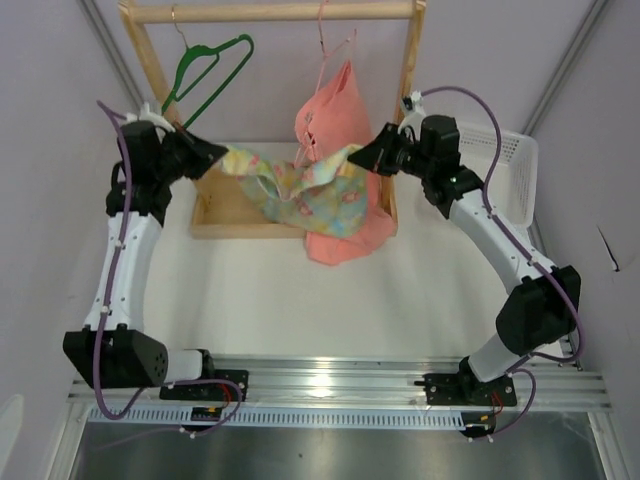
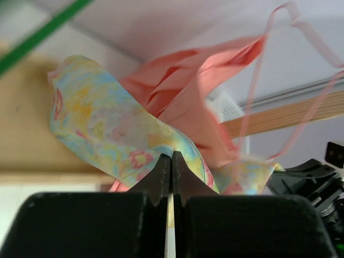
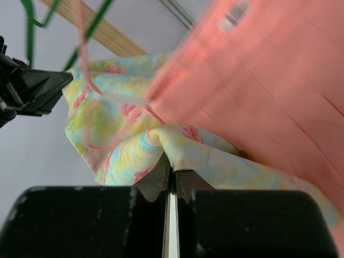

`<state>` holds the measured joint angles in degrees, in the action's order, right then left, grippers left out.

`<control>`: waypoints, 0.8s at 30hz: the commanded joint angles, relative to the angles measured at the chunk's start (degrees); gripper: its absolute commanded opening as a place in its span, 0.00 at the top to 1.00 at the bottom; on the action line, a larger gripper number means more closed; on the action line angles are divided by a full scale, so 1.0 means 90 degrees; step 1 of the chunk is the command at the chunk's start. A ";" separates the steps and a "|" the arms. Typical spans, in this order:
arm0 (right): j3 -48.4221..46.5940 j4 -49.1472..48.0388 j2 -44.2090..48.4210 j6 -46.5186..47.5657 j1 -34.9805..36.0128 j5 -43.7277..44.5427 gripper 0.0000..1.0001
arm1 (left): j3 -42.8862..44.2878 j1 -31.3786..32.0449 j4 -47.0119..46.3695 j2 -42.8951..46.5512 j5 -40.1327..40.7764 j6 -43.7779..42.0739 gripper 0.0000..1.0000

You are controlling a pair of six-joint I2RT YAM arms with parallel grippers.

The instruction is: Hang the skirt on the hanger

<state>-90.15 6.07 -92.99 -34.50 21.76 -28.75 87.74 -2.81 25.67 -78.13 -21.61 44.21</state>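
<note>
The flower-print pastel skirt (image 1: 300, 188) hangs stretched in the air between my two grippers, in front of the wooden rack. My left gripper (image 1: 224, 157) is shut on the skirt's left end; in the left wrist view its tips (image 2: 172, 156) pinch the cloth (image 2: 102, 129). My right gripper (image 1: 356, 158) is shut on the right end, where a fold of skirt (image 3: 123, 140) sits in its tips (image 3: 173, 173). The dark green hanger (image 1: 205, 75) hangs from the rail above and just behind my left gripper, with nothing on it.
A salmon-pink garment (image 1: 338, 120) on a thin pink wire hanger (image 1: 322, 45) hangs from the wooden rail (image 1: 270, 12), right behind the skirt and touching it. The rack's wooden base (image 1: 225, 218) lies below. A white basket (image 1: 512, 165) stands at the right.
</note>
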 commanded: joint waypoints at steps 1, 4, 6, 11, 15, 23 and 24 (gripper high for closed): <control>0.1244 -0.0293 0.0478 0.0161 -0.0006 0.0206 1.00 | -0.1735 -0.0049 -0.0616 0.0369 0.0154 0.0176 1.00; 0.2627 -0.0459 0.0859 0.0065 -0.0006 0.0392 1.00 | -0.3472 -0.0040 -0.0772 0.0692 0.0232 0.0137 1.00; 0.3188 -0.0469 0.1103 -0.0082 -0.0015 0.0382 1.00 | -0.3859 -0.0039 -0.0695 0.0906 0.0368 0.0069 1.00; 0.4808 -0.0362 0.1757 -0.0307 0.0336 0.0509 1.00 | -0.4806 -0.0049 0.0017 0.1541 0.0856 -0.0058 1.00; 0.5533 -0.0107 0.2187 -0.0492 0.0638 0.0597 1.00 | -0.5178 -0.0049 0.0331 0.1825 0.1131 -0.0156 1.00; 0.6295 0.0243 0.2598 -0.0668 0.1166 0.0841 1.00 | -0.5082 -0.0069 0.0975 0.1650 0.1716 -0.0468 0.98; 0.6383 0.0283 0.2646 -0.0688 0.1176 0.0832 1.00 | -0.5043 -0.0069 0.1063 0.1601 0.1794 -0.0555 0.98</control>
<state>-34.06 7.20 -71.24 -39.46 31.68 -22.70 41.60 -2.90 32.18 -63.13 -9.41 42.06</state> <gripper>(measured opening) 0.054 0.017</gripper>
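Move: Both hands already hold the skirt's near corners up in the air. The table patch it is taken to, just before the rack, lies about 11 cm back, 14 to the right and 32 below the left hand, and 12 back, 12 to the left and 30 below the right. The pink garment hangs about 5 cm ahead of the right hand, 2 to its left and 10 lower; the white basket sits 8 ahead, 31 right, 28 lower. Still pinching the skirt, both hands sweep down about 28 cm and back towards the table, tipping downward. ##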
